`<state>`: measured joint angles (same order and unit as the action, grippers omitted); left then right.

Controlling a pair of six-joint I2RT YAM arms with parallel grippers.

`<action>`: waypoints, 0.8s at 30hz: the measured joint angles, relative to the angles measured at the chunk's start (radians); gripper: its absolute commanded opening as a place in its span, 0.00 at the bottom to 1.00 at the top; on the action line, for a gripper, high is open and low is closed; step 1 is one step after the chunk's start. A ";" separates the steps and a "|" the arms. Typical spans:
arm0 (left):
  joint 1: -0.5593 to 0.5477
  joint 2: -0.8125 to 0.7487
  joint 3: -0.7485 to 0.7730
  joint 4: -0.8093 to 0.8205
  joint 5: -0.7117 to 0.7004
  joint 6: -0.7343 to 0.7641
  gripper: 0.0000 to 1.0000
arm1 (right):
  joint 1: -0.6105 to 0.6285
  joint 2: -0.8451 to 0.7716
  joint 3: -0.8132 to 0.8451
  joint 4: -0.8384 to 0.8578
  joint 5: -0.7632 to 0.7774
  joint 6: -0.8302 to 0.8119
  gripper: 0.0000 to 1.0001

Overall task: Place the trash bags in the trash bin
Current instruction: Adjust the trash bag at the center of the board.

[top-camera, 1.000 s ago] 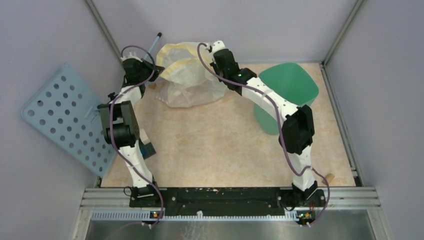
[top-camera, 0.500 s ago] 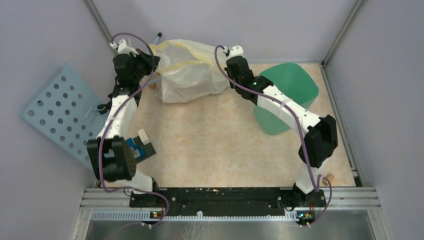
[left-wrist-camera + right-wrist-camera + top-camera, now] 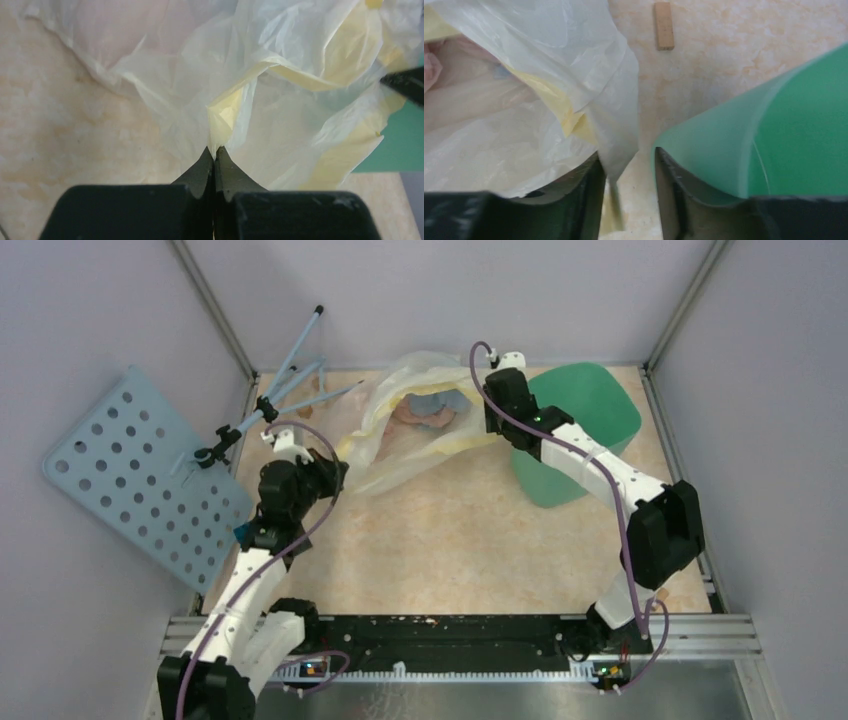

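Note:
A whitish bag (image 3: 400, 440) with a yellow rim lies stretched across the far middle of the table, its mouth facing up. Inside the mouth show a pale-blue crinkled piece (image 3: 432, 400), perhaps the trash bags, and something pinkish. My left gripper (image 3: 335, 475) is shut on a fold of the whitish bag's rim (image 3: 220, 120) at its near-left end. My right gripper (image 3: 629, 165) is open between the bag and the mint-green trash bin (image 3: 580, 420). A flap of the bag (image 3: 619, 135) hangs between its jaws, and the bin's rim (image 3: 724, 135) is against its right finger.
A pale-blue perforated board (image 3: 130, 470) leans against the left wall. Thin blue rods on a black clamp (image 3: 290, 370) stand at the far left corner. A small wooden block (image 3: 664, 25) lies on the table beyond the bag. Enclosure walls close in three sides.
My left arm has pulled back toward the near left with the bag's rim, dragging the bag down and stretching it. My right gripper has opened and shifted right, toward the bin.

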<state>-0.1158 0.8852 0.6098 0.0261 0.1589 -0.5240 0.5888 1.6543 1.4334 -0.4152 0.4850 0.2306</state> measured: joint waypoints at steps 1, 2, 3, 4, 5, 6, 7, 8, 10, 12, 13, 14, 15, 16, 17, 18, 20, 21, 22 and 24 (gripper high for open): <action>-0.008 -0.033 -0.037 -0.007 -0.001 0.000 0.00 | -0.005 -0.001 0.000 0.003 -0.016 -0.001 0.58; -0.013 -0.059 -0.067 -0.012 0.000 0.001 0.00 | -0.008 -0.003 0.000 0.007 -0.043 -0.012 0.62; -0.018 -0.080 -0.096 -0.020 0.001 0.003 0.00 | -0.008 -0.005 0.000 0.011 -0.067 -0.022 0.64; -0.019 -0.096 -0.119 -0.029 0.003 0.004 0.00 | -0.006 -0.009 0.000 0.014 -0.095 -0.040 0.64; -0.019 -0.105 -0.134 -0.035 0.005 0.006 0.00 | 0.002 -0.013 0.000 0.018 -0.112 -0.056 0.65; -0.020 -0.114 -0.147 -0.045 0.008 0.011 0.00 | 0.010 -0.016 0.001 0.021 -0.125 -0.072 0.65; -0.020 -0.122 -0.156 -0.053 0.010 0.016 0.00 | 0.029 -0.021 0.001 0.026 -0.133 -0.094 0.65; -0.020 -0.131 -0.163 -0.056 0.014 0.022 0.00 | 0.048 -0.026 0.001 0.029 -0.139 -0.110 0.66; -0.020 -0.149 -0.167 -0.057 0.026 0.030 0.00 | 0.097 -0.035 0.001 0.032 -0.146 -0.146 0.69; -0.022 -0.171 -0.167 -0.056 0.043 0.037 0.00 | 0.137 -0.044 0.000 0.036 -0.150 -0.171 0.70; -0.022 -0.181 -0.168 -0.056 0.051 0.040 0.00 | 0.156 -0.050 -0.002 0.041 -0.152 -0.183 0.68; -0.023 -0.190 -0.168 -0.056 0.058 0.044 0.00 | 0.170 -0.056 -0.007 0.051 -0.154 -0.196 0.64; -0.023 -0.199 -0.168 -0.057 0.064 0.048 0.00 | 0.186 -0.067 -0.018 0.069 -0.157 -0.211 0.61; -0.023 -0.207 -0.169 -0.059 0.069 0.053 0.00 | 0.202 -0.079 -0.033 0.086 -0.158 -0.229 0.60; -0.023 -0.212 -0.169 -0.062 0.072 0.055 0.00 | 0.216 -0.091 -0.049 0.101 -0.158 -0.248 0.60; -0.023 -0.220 -0.169 -0.069 0.077 0.058 0.00 | 0.229 -0.103 -0.063 0.111 -0.158 -0.265 0.60; -0.023 -0.227 -0.169 -0.081 0.085 0.061 0.00 | 0.256 -0.115 -0.080 0.129 -0.156 -0.296 0.61; -0.023 -0.228 -0.169 -0.090 0.090 0.064 0.00 | 0.271 -0.118 -0.087 0.140 -0.154 -0.311 0.68; -0.023 -0.228 -0.169 -0.095 0.092 0.064 0.00 | 0.282 -0.118 -0.088 0.146 -0.154 -0.319 0.73; -0.023 -0.228 -0.168 -0.107 0.099 0.068 0.00 | 0.296 -0.118 -0.092 0.159 -0.154 -0.333 0.77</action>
<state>-0.1383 0.6571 0.4416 -0.0811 0.2581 -0.4564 0.8852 1.5364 1.3411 -0.2562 0.3309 -0.1020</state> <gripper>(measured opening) 0.004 0.710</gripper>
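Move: The left fingers hold the left end of the bag's yellow rim; the middle of the trash bag's mouth lies about 19 cm to their right, 9 cm ahead and 7 cm lower. From the right hand, the mouth's middle is some 13 cm left, level fore-and-aft and 7 cm lower. The trash bin's middle stands roughly 19 cm right of the right hand, level with it, and a wood block lies about 17 cm ahead and 6 cm right, on the table. Open the already parted right gripper wide around the rim's right end, then swing it about 12 cm left and 8 cm back, rising slightly, away from the trash bin and over the bag's mouth, turning it some 30 degrees counter-clockwise. Keep the left gripper shut on its rim corner and draw it about 5 cm back and 4 cm down, most of this early. ##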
